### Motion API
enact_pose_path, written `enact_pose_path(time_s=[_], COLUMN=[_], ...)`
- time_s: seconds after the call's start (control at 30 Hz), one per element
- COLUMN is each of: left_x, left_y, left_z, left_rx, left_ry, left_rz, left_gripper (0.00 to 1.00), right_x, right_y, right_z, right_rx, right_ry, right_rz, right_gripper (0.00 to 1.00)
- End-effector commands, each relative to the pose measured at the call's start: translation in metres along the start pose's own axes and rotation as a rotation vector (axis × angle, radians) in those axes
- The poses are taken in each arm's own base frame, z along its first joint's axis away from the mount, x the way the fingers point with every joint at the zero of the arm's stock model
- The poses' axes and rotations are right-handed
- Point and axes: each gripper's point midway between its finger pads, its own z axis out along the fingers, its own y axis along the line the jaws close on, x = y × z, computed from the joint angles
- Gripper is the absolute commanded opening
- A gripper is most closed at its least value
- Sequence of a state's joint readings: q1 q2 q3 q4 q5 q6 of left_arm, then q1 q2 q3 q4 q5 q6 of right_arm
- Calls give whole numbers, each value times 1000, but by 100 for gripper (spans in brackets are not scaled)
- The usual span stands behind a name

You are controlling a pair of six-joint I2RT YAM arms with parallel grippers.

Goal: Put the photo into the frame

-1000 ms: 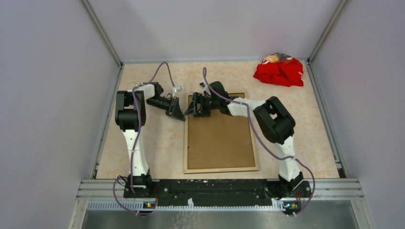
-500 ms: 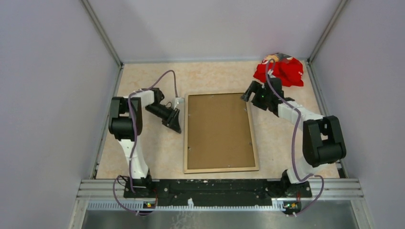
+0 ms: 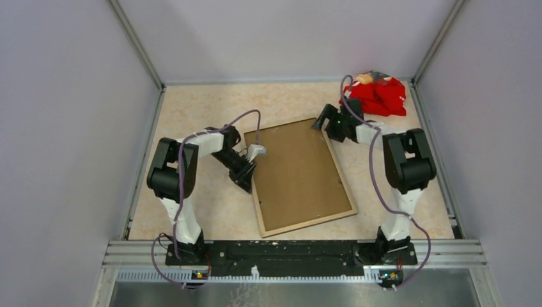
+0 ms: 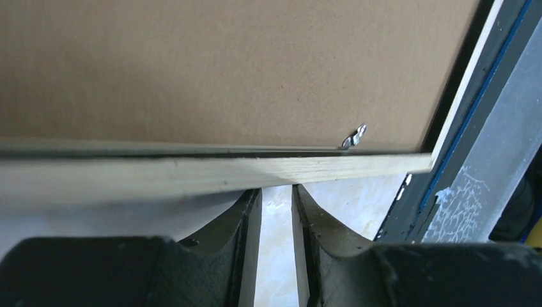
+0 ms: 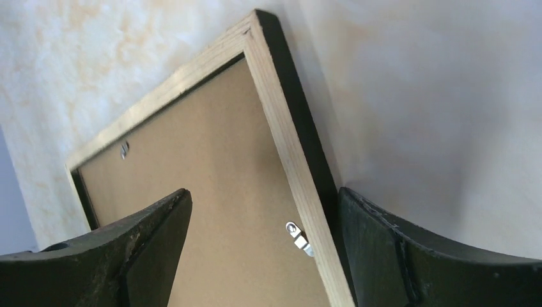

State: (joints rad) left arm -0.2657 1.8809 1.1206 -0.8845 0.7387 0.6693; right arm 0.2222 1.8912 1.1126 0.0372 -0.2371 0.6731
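Observation:
The frame lies back-up and skewed on the table, its tan wood rail round a brown backing board. The photo is hidden or out of view. My left gripper is low at the frame's left rail. Its fingers stand a narrow gap apart with only table between them, and their tips disappear under the rail. My right gripper is open at the far right corner. It straddles the rail, one finger over the board and the other outside the black edge.
A red cloth bundle lies at the back right corner by the wall. Small metal turn clips sit along the rail's inner edge. Grey walls close in the table on three sides.
The frame has swung counter-clockwise from square to skewed. My right arm left the frame's far left corner and is now at the far right one. My left gripper moved in against the left rail.

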Motion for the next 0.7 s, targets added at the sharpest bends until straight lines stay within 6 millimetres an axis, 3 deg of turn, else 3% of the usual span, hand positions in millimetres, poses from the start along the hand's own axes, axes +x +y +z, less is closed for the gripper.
enact_pose_path(time_s=[0.0,0.13,0.2,0.33,0.47,0.6,0.67], left_x=[-4,-8,-6,3,13,3,-10], left_y=[-2,-34,-49,-62,-72,-77,-69], left_z=[30,52,56,42,17,-21,-45], left_rx=[-4,74,121,163,190,208,177], left_ry=[46,109,131,165,177,129,80], left_rz=[82,145,166,193,245,274,281], left_gripper=[32,36,40,49,66,66,65], right_x=[36,61,62,35,1,-25,-29], right_y=[87,141,152,148,134,114,99], right_z=[34,57,62,51,21,-15,-36], right_rx=[-165,-232,-219,-168,-140,-69,-17], right_ry=[155,248,262,187,107,20,-9], right_rz=[-81,-172,-221,-243,-246,-265,-250], right_gripper=[83,83,83,84,85,85,86])
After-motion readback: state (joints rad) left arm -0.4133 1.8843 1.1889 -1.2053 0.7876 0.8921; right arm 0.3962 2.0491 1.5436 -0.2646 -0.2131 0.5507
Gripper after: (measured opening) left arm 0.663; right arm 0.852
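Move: Lying face down between the hands, the frame has its middle about 13 cm right and 5 cm ahead of the left hand, whose tips are low at its left side; its near left corner is some 16 cm back and 4 cm right. From the right hand, the frame's middle lies about 15 cm back and 9 cm left, its far right corner 4 cm ahead and 3 cm left. The red cloth is 13 cm ahead and 14 cm right of the right hand, all slightly below it. Turning the frame counter-clockwise, the right hand, open, pushes its right side near the far corner leftward with one finger, about 14 cm and some 6 cm forward, while the left fingertips press along the left side, 9 cm back and 4 cm right. Both then reverse: the right swings back and right, the left forward and left while its fingers open, each rising 3–4 cm. ##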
